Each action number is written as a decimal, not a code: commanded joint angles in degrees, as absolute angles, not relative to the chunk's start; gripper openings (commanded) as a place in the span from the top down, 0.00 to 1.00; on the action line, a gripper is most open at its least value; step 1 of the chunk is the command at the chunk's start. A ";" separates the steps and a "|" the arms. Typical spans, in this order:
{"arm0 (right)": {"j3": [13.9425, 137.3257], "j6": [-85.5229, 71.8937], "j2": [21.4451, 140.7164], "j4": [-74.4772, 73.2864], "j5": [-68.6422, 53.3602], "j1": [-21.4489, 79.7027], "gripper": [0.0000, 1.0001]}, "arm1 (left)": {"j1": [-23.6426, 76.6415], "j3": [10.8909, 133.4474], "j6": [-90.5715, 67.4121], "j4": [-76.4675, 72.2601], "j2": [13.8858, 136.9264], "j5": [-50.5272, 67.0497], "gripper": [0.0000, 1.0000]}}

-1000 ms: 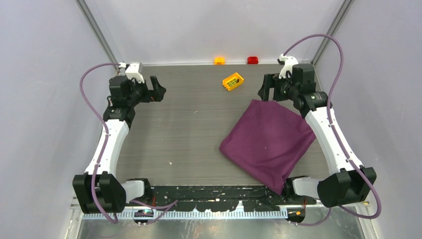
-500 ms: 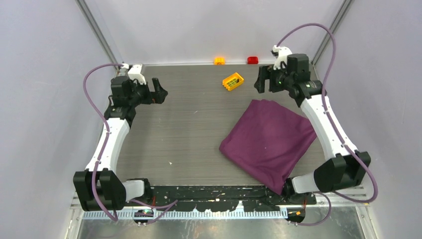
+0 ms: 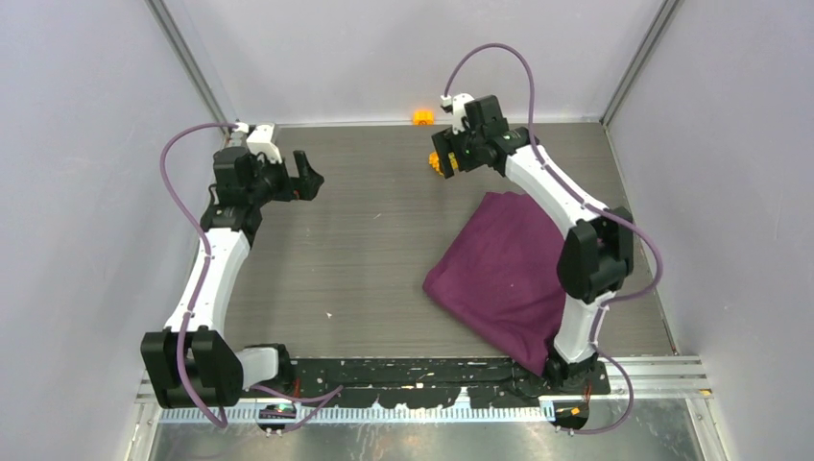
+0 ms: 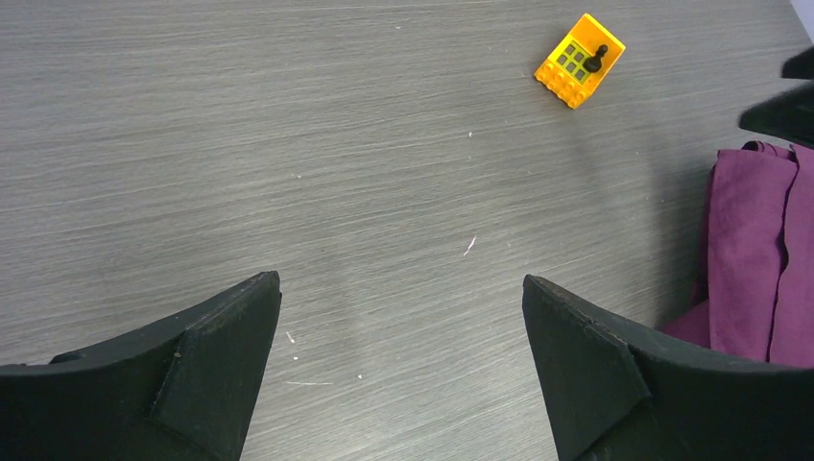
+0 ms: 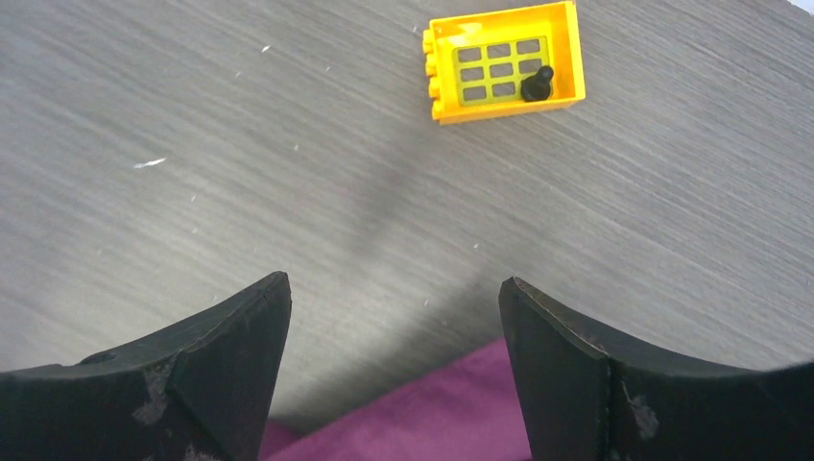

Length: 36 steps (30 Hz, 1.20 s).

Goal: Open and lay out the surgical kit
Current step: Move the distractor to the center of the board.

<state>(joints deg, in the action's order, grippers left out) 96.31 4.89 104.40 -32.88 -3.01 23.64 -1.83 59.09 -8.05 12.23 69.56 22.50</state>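
Observation:
The surgical kit is a folded dark-purple cloth bundle lying on the right half of the table; what is inside is hidden. Its edge shows in the left wrist view and in the right wrist view. My right gripper hovers open over the bundle's far corner, with only cloth edge and bare table between its fingers. At the far left, well away from the bundle, my left gripper stands wide open over bare table.
A yellow toy brick lies just beyond the right gripper, also visible as the yellow brick from the left. A small orange brick sits at the back edge. Walls close the table on three sides.
The right arm swung left from the back right corner to above the bundle's far corner, beside the yellow brick, now covering the red brick. The left arm stayed put.

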 commanded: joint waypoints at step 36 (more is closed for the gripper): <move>135.25 8.26 144.85 -34.17 0.92 24.12 0.46 | -1.67 57.73 -4.75 8.66 70.58 20.82 0.00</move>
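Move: My right hand, empty and nearly wide open, is going for the distractor, which I take to be the yellow tray with a black peg in it. Its middle is about 15 cm straight ahead and 18 cm below. The peg stands in the tray some 2 cm right of that middle. The yellow block lies roughly 26 cm ahead and 4 cm left, and the maroon cloth's middle 15 cm back and 15 cm right. From my left hand the tray is about 22 cm ahead, 24 cm right and 23 cm below. I reach my right hand out and down towards the tray, mostly forward at first and then more steeply down, about 12 cm forward and 13 cm down with 4 cm of drift to the left, slowing towards the end. On the way I bring the fingers from nearly wide open to a bit over half open, keeping them slanted downward, and come in close over the tray's left, studded end without a visible touch. ##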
